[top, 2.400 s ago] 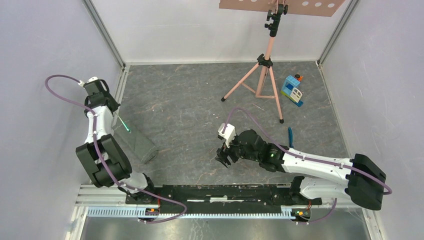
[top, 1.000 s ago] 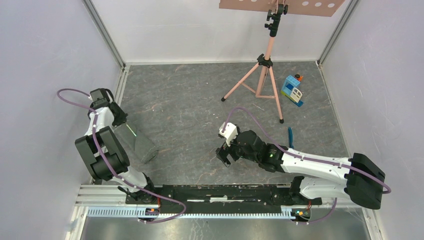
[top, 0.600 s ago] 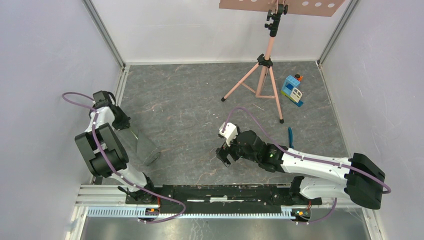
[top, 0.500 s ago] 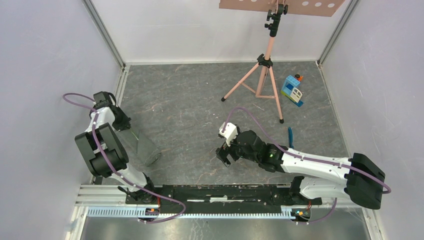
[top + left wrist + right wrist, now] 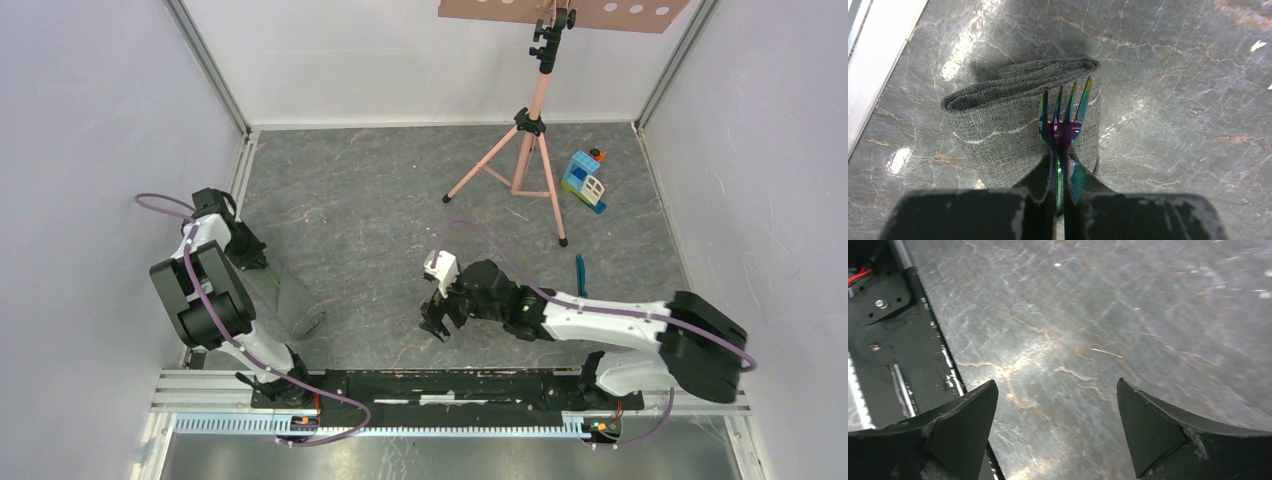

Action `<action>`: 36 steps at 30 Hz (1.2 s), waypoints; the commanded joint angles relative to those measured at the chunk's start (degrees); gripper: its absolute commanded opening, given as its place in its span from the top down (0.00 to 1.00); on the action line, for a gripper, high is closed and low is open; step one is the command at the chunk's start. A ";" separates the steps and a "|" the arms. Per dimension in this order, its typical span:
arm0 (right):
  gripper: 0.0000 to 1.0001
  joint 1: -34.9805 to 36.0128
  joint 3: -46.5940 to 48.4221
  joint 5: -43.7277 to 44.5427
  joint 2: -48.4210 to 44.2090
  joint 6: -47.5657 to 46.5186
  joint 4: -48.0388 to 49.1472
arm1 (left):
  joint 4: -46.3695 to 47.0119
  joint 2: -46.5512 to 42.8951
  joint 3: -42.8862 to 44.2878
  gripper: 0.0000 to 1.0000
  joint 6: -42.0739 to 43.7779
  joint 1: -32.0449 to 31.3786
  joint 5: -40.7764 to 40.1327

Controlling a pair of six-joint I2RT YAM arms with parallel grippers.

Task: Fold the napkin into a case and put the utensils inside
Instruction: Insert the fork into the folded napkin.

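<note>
The folded dark grey napkin (image 5: 1003,135) lies at the left of the floor, its layered open end facing away in the left wrist view; from above the napkin (image 5: 288,300) runs toward the near rail. My left gripper (image 5: 1060,156) is shut on the handle of an iridescent blue-teal fork (image 5: 1064,117), whose tines lie over the napkin's top near that open end. In the top view the left gripper (image 5: 250,256) sits at the napkin's far end. My right gripper (image 5: 1055,405) stands open over bare floor, holding nothing. Another blue utensil (image 5: 581,272) lies on the floor to the right.
A pink tripod (image 5: 525,150) stands at the back centre, with a blue-and-white toy block house (image 5: 584,180) to its right. The black base rail (image 5: 450,385) runs along the near edge and shows in the right wrist view (image 5: 888,340). A pale wall frame (image 5: 878,65) borders the napkin's left.
The left arm has swung the fork down along the wall onto the napkin's far end. The right gripper has slid a little to the left, still open.
</note>
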 commanded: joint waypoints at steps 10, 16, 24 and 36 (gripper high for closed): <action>0.28 3.58 20.28 -19.76 30.89 11.79 25.21 | -1.06 1.48 -0.50 0.98 -0.17 0.06 3.13; 0.59 5.78 36.77 -23.50 45.15 13.40 26.84 | -1.02 0.73 -0.94 0.98 -0.15 0.08 3.63; 0.77 7.48 54.42 -21.57 59.61 14.11 18.32 | -1.66 1.08 -1.21 0.98 0.92 0.13 4.27; 0.97 7.43 59.74 -20.13 65.46 18.39 7.68 | -3.40 0.33 -1.57 0.98 1.29 0.10 3.66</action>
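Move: The folded napkin's near-right end lies about 28 cm to the right hand's left, some 2 cm farther back and 6 cm below it. The fork, still in the left fingers over the napkin, has its middle about 39 cm left and 10 cm ahead of the right hand. From the left hand, the napkin's middle is some 6 cm back, 4 cm right and 4 cm below, its near-right end about 12 cm back and 10 cm right. The napkin's near-right end is what the right hand goes for: wide open, it sweeps about 28 cm left and slightly back, dips and rises on the way, then lowers some 5 cm, turning roughly 20 degrees counter-clockwise and tipping down, as its fingers shut and pinch the stitched edge. The left hand keeps its grip on the fork and eases about 2 cm right, back and down over the napkin. ##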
